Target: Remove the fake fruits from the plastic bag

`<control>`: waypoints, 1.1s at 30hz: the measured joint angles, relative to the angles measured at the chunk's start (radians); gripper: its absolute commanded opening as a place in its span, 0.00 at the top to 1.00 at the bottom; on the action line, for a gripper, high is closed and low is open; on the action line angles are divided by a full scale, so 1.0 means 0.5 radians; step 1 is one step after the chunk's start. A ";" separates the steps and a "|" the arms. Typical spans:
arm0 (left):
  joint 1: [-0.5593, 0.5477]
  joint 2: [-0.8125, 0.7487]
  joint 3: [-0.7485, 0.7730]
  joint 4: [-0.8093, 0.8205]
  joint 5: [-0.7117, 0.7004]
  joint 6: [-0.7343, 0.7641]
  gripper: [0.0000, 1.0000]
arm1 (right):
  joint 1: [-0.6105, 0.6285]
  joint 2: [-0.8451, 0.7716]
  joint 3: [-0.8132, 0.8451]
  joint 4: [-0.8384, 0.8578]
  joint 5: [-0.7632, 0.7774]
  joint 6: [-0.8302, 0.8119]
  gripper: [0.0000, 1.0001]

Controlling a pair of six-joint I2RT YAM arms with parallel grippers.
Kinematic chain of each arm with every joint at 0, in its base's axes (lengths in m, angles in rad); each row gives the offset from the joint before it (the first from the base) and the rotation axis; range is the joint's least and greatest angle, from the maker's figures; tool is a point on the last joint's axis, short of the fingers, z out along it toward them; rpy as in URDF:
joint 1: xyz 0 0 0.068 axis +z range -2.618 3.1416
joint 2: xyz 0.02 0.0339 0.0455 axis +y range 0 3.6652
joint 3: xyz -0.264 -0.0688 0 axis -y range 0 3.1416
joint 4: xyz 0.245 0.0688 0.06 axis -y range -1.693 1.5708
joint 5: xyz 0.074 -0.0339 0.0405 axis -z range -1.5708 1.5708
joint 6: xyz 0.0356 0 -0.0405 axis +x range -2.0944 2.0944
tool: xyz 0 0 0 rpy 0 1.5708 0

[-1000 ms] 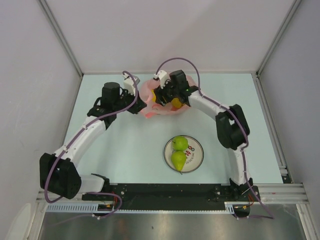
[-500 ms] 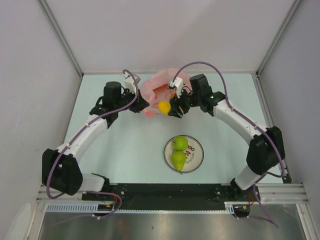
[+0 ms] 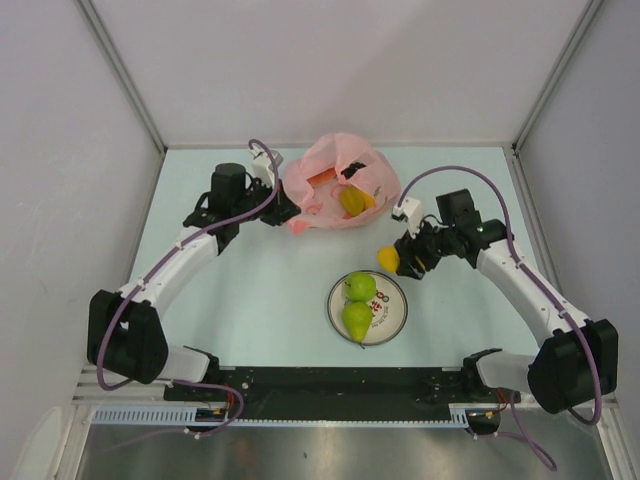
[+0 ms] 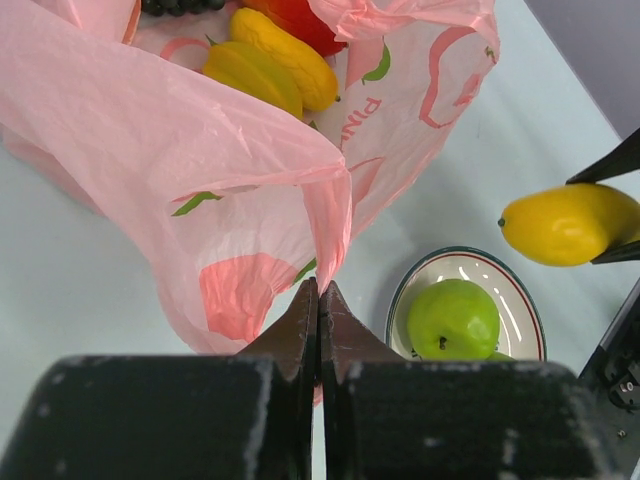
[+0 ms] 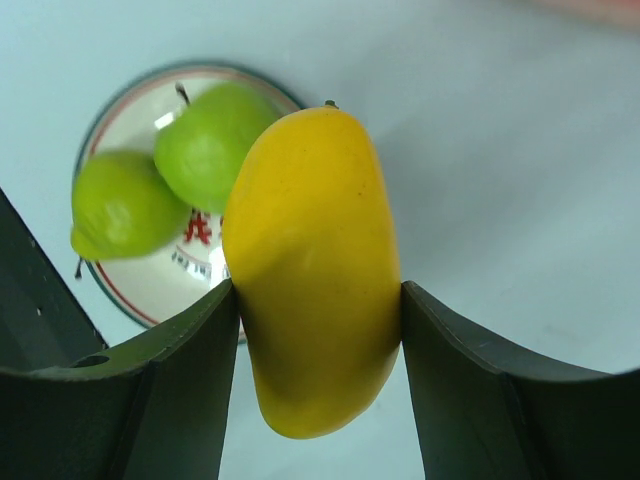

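The pink plastic bag (image 3: 335,190) lies at the back middle of the table, also in the left wrist view (image 4: 180,150). My left gripper (image 3: 283,208) (image 4: 318,300) is shut on its left edge. Inside show a yellow star fruit and banana (image 4: 270,70), a red watermelon slice (image 4: 300,18) and dark grapes at the top edge. My right gripper (image 3: 400,258) (image 5: 318,300) is shut on a yellow-orange mango (image 3: 388,259) (image 5: 312,270) (image 4: 565,222), held above the table just right of the plate's far rim. A green apple (image 3: 360,286) (image 5: 215,145) and a green pear (image 3: 357,319) (image 5: 118,205) lie on the plate.
The round white plate with red lettering (image 3: 394,315) (image 5: 180,275) (image 4: 515,290) sits at the table's middle front. White walls enclose the table on three sides. The black base rail runs along the near edge.
My right gripper has drawn the mango out of the bag and carried it to the right and toward the front, beside the plate. The left gripper has kept its hold on the bag.
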 measured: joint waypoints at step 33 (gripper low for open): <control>0.000 0.092 0.076 -0.033 0.002 -0.013 1.00 | 0.296 0.306 -0.384 0.399 0.292 0.531 1.00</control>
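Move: The right gripper already holds the yellow mango, and the plate it goes to has its middle about 7 cm back, 6 cm left and 14 cm below. On the plate, the green apple is about 3 cm back and 8 cm left, the pear about 10 cm back and 9 cm left, both some 11 cm below. From the left gripper, the plate's middle is about 17 cm back, 17 cm right and 20 cm below. Lower the mango about 10 cm to the free far-right part of the plate, beside the apple: go down, rightward and slightly back first, then sweep some 6 cm left while still sinking. Tip the fingers some 15 degrees steeper and keep the grip on the mango. Keep the left gripper shut on the bag's edge. ##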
